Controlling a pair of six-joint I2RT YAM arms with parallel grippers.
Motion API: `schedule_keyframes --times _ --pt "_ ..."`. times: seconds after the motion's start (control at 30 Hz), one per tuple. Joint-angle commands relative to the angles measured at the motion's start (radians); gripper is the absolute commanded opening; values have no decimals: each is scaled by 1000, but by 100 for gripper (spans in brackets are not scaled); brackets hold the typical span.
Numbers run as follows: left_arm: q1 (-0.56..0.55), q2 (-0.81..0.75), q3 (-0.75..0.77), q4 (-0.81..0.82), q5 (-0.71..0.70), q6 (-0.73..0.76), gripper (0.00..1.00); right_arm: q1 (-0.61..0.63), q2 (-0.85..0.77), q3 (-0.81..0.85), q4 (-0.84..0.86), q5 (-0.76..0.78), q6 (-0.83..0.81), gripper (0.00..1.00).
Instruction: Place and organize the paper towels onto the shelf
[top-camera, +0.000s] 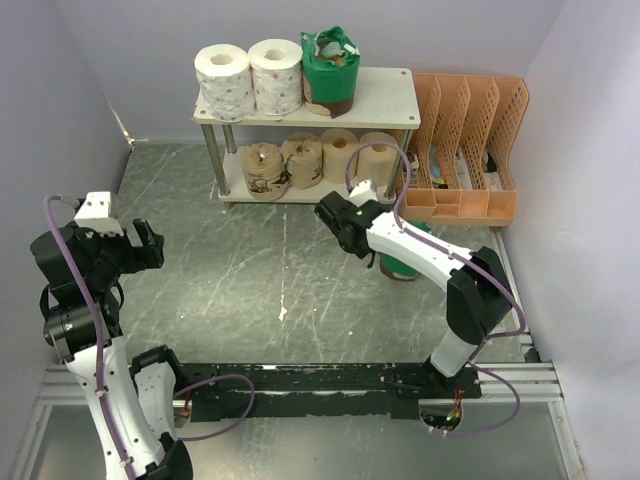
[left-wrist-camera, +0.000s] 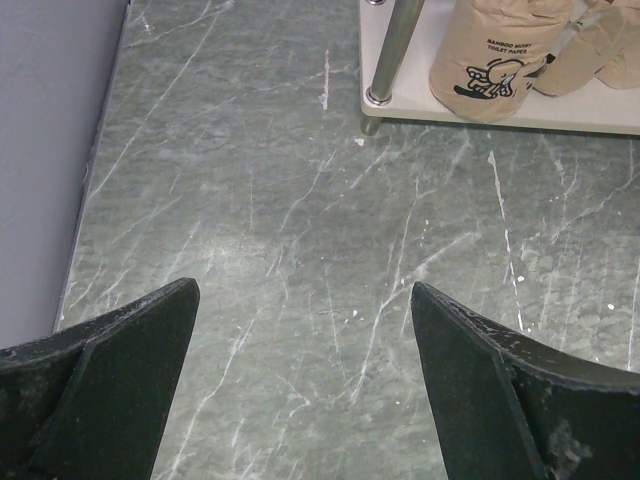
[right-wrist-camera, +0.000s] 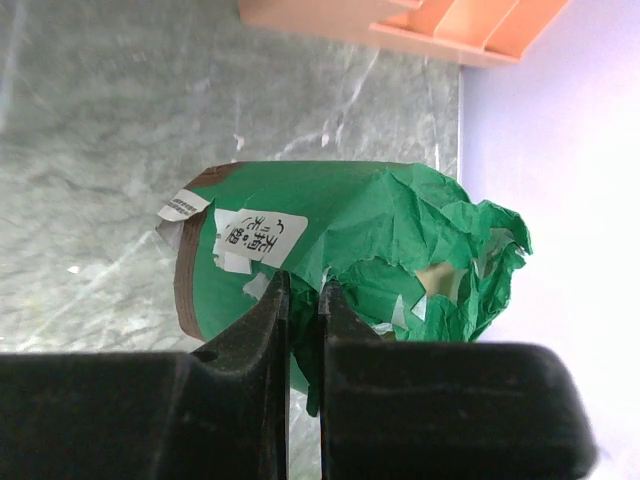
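Note:
The shelf holds two white rolls and a green-wrapped roll on its top board. Several tan rolls sit on the lower board; the leftmost has a printed label. A second green-wrapped roll is held over the right part of the table. It is mostly under the right forearm in the top view. My right gripper is shut on a fold of this roll's torn wrapper. My left gripper is open and empty over bare table at the left.
An orange perforated file rack stands right of the shelf, just behind the green roll, and shows in the right wrist view. A shelf leg is ahead of the left gripper. Walls close in on the left, back and right.

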Motion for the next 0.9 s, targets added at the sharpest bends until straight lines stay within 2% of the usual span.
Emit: schedule_keyframes --times 0.0,0.2,0.4,0.63,0.87 --pt "11 -12 -3 25 7 7 98 23 -50 167 -186 98 43 0" --pt "12 -15 -3 26 7 6 98 24 -51 364 -253 166 -29 0" --pt "12 -16 -3 26 8 6 98 50 14 649 -369 224 -113 0" --pt "13 -10 -3 25 11 7 98 84 -5 801 -322 222 -203 0" --pt "14 -5 -3 25 11 7 98 84 -43 926 -131 173 -426 0"
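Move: My right hand already holds the green-wrapped paper towel. The free place at the right end of the top shelf lies about 24 cm ahead, 2 cm left and 9 cm above it. The shelved green roll stands some 10 cm left of that place, with the nearer white roll 10 cm farther left. The orange organizer is about 22 cm ahead and 16 cm right of my hand. From my left hand the free place is some 32 cm ahead, 43 cm right and 5 cm lower. I keep my right fingers pinched on the green wrapper and raise the roll steeply, about 25 cm and almost straight up in front of the shelf's right end, quickly at first and then slower. On the way I tip the hand up by some 20 degrees, so the fingers point less steeply down, and let it drift only slightly forward and left. ##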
